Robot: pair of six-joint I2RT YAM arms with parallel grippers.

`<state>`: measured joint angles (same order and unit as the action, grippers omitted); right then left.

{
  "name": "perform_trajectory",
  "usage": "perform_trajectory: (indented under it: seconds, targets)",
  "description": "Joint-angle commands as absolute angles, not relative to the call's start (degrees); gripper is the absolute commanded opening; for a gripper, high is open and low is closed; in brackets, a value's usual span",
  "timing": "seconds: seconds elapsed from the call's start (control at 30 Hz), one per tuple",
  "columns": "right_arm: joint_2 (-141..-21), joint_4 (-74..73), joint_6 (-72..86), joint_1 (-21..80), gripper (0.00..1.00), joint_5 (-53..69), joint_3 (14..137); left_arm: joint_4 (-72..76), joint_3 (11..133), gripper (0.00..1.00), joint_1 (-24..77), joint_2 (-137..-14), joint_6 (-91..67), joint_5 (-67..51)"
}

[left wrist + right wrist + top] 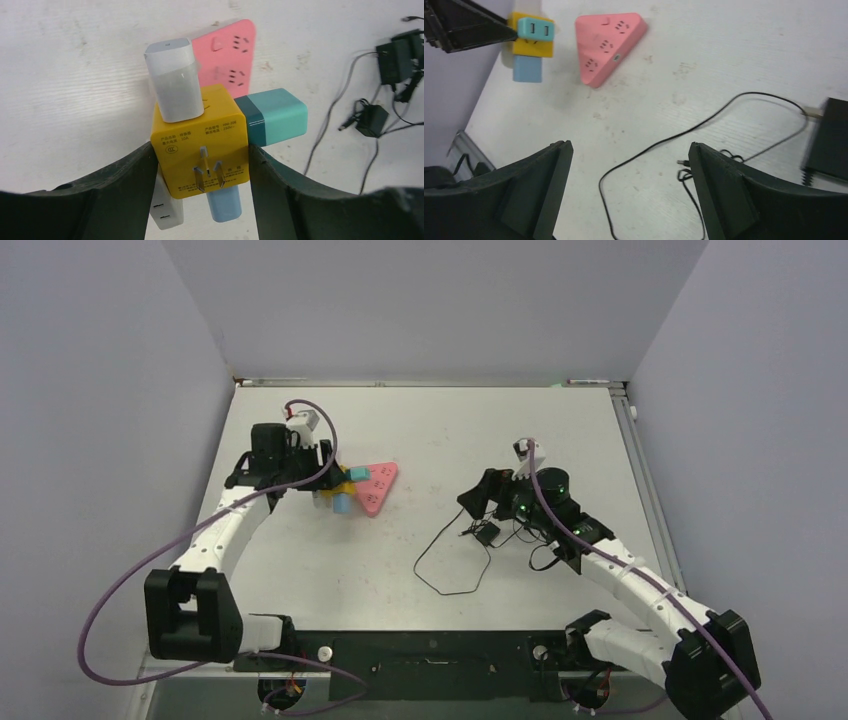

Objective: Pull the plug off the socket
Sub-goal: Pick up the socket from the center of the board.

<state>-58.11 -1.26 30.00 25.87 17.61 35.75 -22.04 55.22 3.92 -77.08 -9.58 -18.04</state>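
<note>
The socket is a yellow cube with its metal prongs facing the left wrist camera. Several plugs sit in it: a white one on top, a teal one at the right, a light blue one and another white one underneath. My left gripper is shut on the cube's two sides, at the table's left. My right gripper stands open over a black cable and adapters on the table, right of centre, with nothing between its fingers. The right wrist view shows the cube far off.
A pink triangular power strip lies just right of the cube. Black adapters and a thin black cable lie under and beside the right gripper. The enclosure walls stand close on the left, right and back.
</note>
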Motion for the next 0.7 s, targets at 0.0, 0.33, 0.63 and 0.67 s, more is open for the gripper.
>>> perform_trajectory:
  seconds: [0.0,0.33,0.63,0.67]
  targets:
    - [-61.30,12.16,33.98,30.06,0.90,22.30,37.66,-11.18,54.25,0.32,7.03,-71.10,-13.23,-31.11]
    - [-69.29,16.24,41.33,43.93,0.90,12.31,43.02,-5.19,51.76,0.32,15.22,-68.16,-16.11,-36.94]
    - [-72.08,19.42,45.38,45.90,0.92,8.41,43.37,-4.47,52.08,0.31,18.19,-69.76,-16.75,-38.76]
    - [-72.38,19.53,45.56,45.94,0.92,8.37,43.68,-4.56,52.18,0.31,18.50,-69.90,-16.71,-38.83]
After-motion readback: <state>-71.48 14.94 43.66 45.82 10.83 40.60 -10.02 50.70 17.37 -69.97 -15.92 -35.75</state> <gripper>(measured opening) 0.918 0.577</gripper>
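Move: My left hand already holds the yellow socket. My open right gripper waits some 33 cm to its right, 5 cm nearer my base and about level in height. The teal plug on the socket's side is about 5 cm right and 3 cm ahead of my left hand; from my right hand it is roughly 28 cm left and 8 cm ahead. The pink board lies 8 cm right, 7 cm ahead and 13 cm below my left hand. I bring both hands together: my left keeps its grip on the socket and carries it about 12 cm right, up and somewhat back, turning roughly 25 degrees clockwise and dipping its left side, so the teal plug faces my right gripper. My right hand sweeps some 12 cm left towards that plug, fingers still wide open, easing to a stop just short of gripping. ##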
